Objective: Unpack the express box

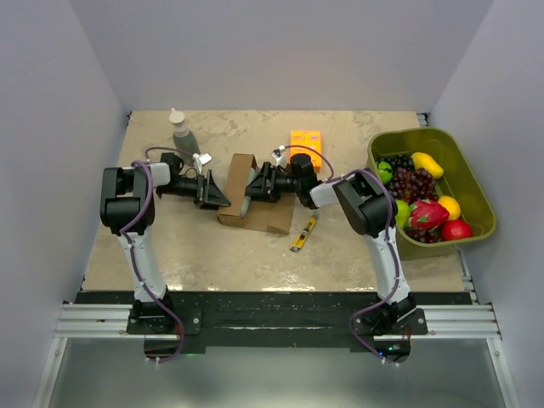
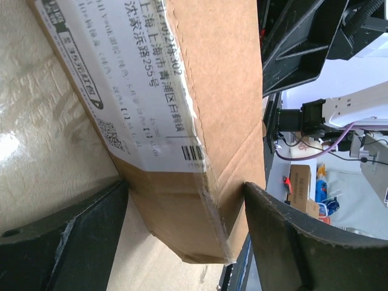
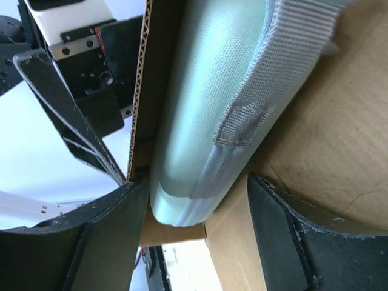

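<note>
The express box (image 1: 240,170), brown cardboard with a white printed label (image 2: 130,85), lies at the table's middle with its flaps open. My left gripper (image 1: 218,193) straddles the box's left end, and both dark fingers (image 2: 73,236) press its sides in the left wrist view. My right gripper (image 1: 252,187) reaches into the box from the right. Its jaws stand open around a pale green pouch (image 3: 200,91) with a grey webbing strap. One finger lies against the cardboard flap; the other finger (image 3: 285,230) stands off the pouch over the box's inner wall.
A flat orange box (image 1: 305,140) lies behind the right gripper. A yellow utility knife (image 1: 303,234) rests in front of the carton. A bottle (image 1: 181,132) stands at the back left. A green basket (image 1: 478,183) of fruit sits at the right edge.
</note>
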Motion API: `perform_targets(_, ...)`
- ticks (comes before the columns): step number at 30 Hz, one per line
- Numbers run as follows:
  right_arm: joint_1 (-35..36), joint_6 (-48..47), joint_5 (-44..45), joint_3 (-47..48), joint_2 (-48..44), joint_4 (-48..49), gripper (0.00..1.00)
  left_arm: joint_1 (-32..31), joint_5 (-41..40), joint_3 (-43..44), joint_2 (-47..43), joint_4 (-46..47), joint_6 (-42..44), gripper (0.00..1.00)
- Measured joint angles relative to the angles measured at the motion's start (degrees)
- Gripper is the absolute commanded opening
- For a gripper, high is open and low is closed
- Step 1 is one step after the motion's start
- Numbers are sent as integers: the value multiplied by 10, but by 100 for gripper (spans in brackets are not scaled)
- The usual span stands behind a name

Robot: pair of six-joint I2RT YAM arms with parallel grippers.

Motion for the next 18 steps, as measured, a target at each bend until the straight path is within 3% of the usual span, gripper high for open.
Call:
perform_targets(2,1,3,-1,6,5,3,62,0,0,-1,0,-2,2,80)
perform_targets(7,2,18,-4,10,30,46,31,0,0,-1,1,-5,10,81)
perform_targets(10,1,8,-5,10,31,49,22,0,-1,-1,1,-6,12,81)
perform_targets(14,-3,-45,-5,10,7,-16,18,-1,-7,-1,1,-8,12,80)
perform_targets(18,-15,-164,-1,16,-63,-184,18,-8,-15,1,1,-13,12,79)
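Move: Just left of the right hand, about 1 cm away, a centimetre nearer the robot and slightly lower, lies the middle of the green pouch in the opened express box. The box's standing wall rises some 4 cm to the hand's left, level with it. The box cutter lies roughly 11 cm back and 14 cm right, the orange box about 11 cm ahead and 14 cm right. From the left hand, the pouch is some 7 cm right and 3 cm ahead. Closing its fingers on the green pouch near its close end, the right hand first eases down about 1 cm, then draws back to its right, about 3 cm, rising some 1.5 cm as the fingers tip about 10 degrees downward. The left hand stays practically in place, fingers still around the box's corner. ##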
